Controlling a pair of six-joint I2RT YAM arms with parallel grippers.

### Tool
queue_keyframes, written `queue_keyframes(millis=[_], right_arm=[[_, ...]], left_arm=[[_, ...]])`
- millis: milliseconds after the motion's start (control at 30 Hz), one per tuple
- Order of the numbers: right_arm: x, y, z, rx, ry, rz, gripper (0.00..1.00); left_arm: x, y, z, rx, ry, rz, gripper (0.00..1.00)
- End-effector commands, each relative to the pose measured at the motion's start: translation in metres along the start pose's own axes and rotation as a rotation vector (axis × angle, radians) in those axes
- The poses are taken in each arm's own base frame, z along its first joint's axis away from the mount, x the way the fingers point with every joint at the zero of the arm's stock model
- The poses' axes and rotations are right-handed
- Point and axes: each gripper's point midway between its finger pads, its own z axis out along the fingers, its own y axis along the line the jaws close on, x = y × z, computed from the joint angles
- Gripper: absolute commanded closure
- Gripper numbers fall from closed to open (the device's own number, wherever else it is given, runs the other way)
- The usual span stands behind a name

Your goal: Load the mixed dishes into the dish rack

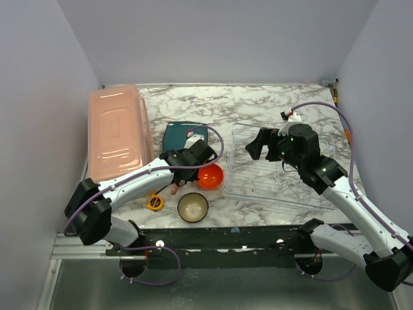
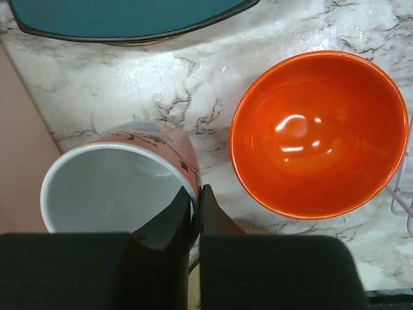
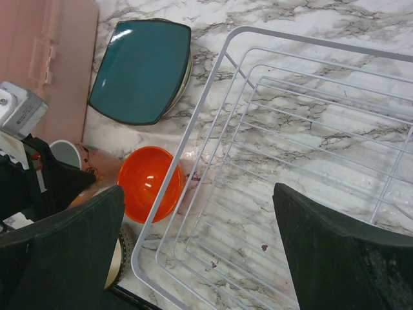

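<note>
My left gripper is shut on the rim of the pinkish-tan mug, one finger inside its white interior and one outside. The mug stands on the marble in front of the teal plate and left of the orange bowl. From above, the left gripper sits just left of the orange bowl, with the dark brown bowl nearer the front edge. My right gripper hangs open over the left end of the dish rack, nothing between its fingers. No dish lies in the dish rack.
A long salmon-pink tub lies along the left wall. A small yellow tape measure rests near the front edge, left of the brown bowl. The teal plate sits behind the left gripper.
</note>
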Motion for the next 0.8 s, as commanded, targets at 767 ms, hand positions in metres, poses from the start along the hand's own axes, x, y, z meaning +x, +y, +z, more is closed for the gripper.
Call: queue_keyframes(millis=[767], right_arm=[[0.023, 0.165, -0.055, -0.981, 0.036, 0.294, 0.06]], left_arm=[[-0.171, -0.033, -0.298, 1.396, -0.717, -0.509, 1.00]])
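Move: The left hand already has the mug's rim pinched, the mug's middle about 4 cm to its left and 5 below; the dish rack's middle lies some 34 cm to its right and 4 farther out, about 8 lower. From the left hand, the orange bowl sits 7 cm right and level, the teal plate roughly 13 ahead and 2 left. From the right hand, the mug is about 26 cm left, 3 back and 18 below. The left hand keeps its pinch on the mug's rim and lifts it steeply, about 28 cm up off the counter, rolling some 65 degrees so that the fingers swing from pointing forward and down to level, forward and right, towards the right arm's side. Once the lift is well under way the right hand, wide open and still empty, sets off left by about 10 cm and back by 8 towards the mug, staying at much the same height, turning some 30 degrees counter-clockwise and rolling its left side up, ending below the mug without touching it. ##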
